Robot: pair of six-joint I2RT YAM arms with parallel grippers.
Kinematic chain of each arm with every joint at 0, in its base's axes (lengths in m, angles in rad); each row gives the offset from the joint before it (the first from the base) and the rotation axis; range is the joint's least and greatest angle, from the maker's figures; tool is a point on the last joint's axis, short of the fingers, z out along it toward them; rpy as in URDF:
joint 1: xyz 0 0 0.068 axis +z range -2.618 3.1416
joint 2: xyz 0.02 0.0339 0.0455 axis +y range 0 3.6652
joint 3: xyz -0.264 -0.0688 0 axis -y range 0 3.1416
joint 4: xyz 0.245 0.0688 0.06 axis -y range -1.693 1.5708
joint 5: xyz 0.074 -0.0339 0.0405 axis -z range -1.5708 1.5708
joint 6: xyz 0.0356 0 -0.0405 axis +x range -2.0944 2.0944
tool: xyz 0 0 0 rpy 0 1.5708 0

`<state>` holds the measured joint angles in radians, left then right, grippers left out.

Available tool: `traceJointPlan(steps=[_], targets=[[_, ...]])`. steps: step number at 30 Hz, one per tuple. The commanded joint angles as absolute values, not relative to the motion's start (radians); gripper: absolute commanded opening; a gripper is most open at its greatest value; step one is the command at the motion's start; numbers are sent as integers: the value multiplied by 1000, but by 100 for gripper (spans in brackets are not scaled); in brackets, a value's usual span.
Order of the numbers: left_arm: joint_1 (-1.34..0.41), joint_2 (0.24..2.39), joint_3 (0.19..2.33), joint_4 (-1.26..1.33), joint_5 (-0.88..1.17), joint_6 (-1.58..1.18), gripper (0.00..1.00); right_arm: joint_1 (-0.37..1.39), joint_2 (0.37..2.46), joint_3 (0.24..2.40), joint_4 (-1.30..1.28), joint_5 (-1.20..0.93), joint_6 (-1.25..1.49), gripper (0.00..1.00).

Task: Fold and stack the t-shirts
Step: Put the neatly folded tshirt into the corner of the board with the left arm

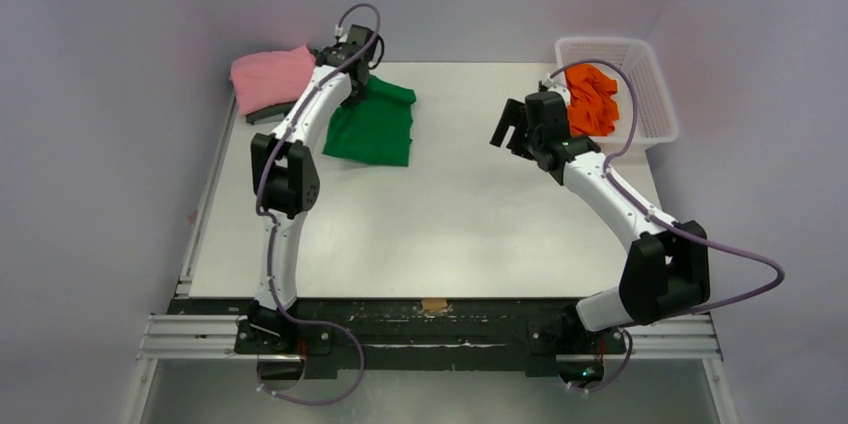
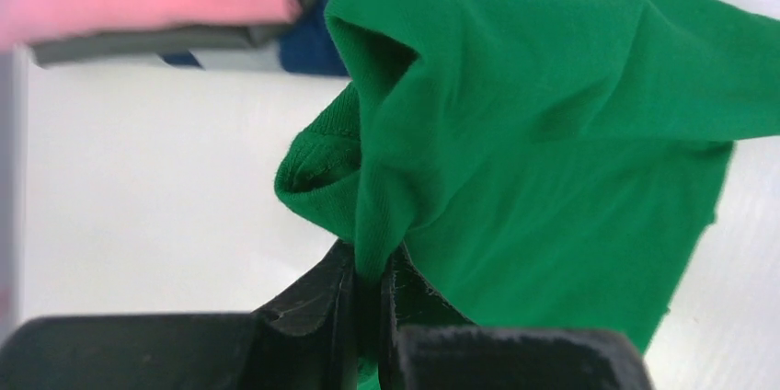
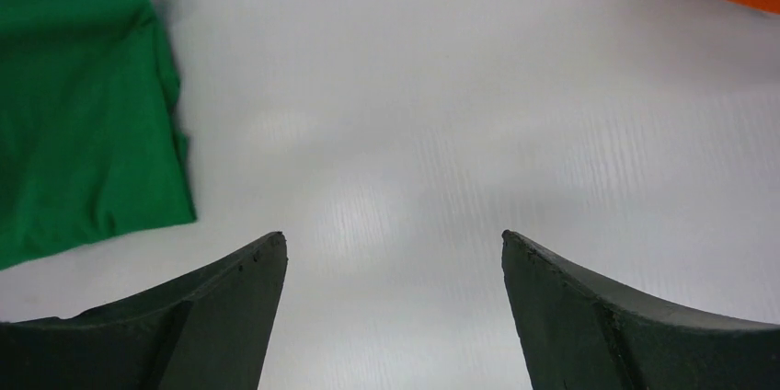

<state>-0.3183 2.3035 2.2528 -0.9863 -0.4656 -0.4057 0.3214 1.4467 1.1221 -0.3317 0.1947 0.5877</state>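
The bright green t-shirt (image 1: 375,124) lies folded at the back left of the table, its far corner lifted. My left gripper (image 1: 357,79) is shut on that corner; in the left wrist view the green cloth (image 2: 552,132) is pinched between my fingertips (image 2: 368,266). A folded pink t-shirt (image 1: 272,77) lies on top of a stack at the far left, with dark grey (image 2: 138,43) and dark blue (image 2: 317,45) shirts under it. Orange t-shirts (image 1: 592,99) lie in the left part of the white basket. My right gripper (image 1: 512,126) is open and empty above the bare table (image 3: 395,241); the green shirt (image 3: 83,105) is to its left.
The white lattice basket (image 1: 655,94) stands at the back right corner. A black rail (image 1: 430,319) with both arm bases runs along the near edge. Purple cables loop off both arms. Grey walls close in the table on three sides.
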Motion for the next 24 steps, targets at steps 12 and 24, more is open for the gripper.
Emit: traceJointPlan(steps=[12,24], targets=[[-138,2276,2536,-727,-492,-141,0,322,1428,1125,-341,291,528,86],[-1,2295,2592,-608,-306,-254,0,322,1487,1184,-380,295,519,87]])
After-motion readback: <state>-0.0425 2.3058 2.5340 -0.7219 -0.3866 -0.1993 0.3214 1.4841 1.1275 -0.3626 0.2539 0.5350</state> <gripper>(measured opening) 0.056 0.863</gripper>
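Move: The left hand already pinches the green t-shirt, whose main part lies about 6 cm back, 6 cm to its right and 11 cm below. The stack in the corner is some 6 cm ahead, 15 cm to its left and 9 cm down; the pink t-shirt on top of it is about 7 cm ahead, 17 cm left and 7 cm down. From the idle right hand the stack lies roughly 18 cm ahead, 50 cm left and 13 cm lower. Up and leftward together, about 14 cm each way, and some 9 cm forward, the left arm carries the green t-shirt from beside the stack to high over it, next to the far wall. The wrist tips up by roughly 25 degrees, so the fingers point more forward, and they keep their pinch on the upper left part of the cloth. ##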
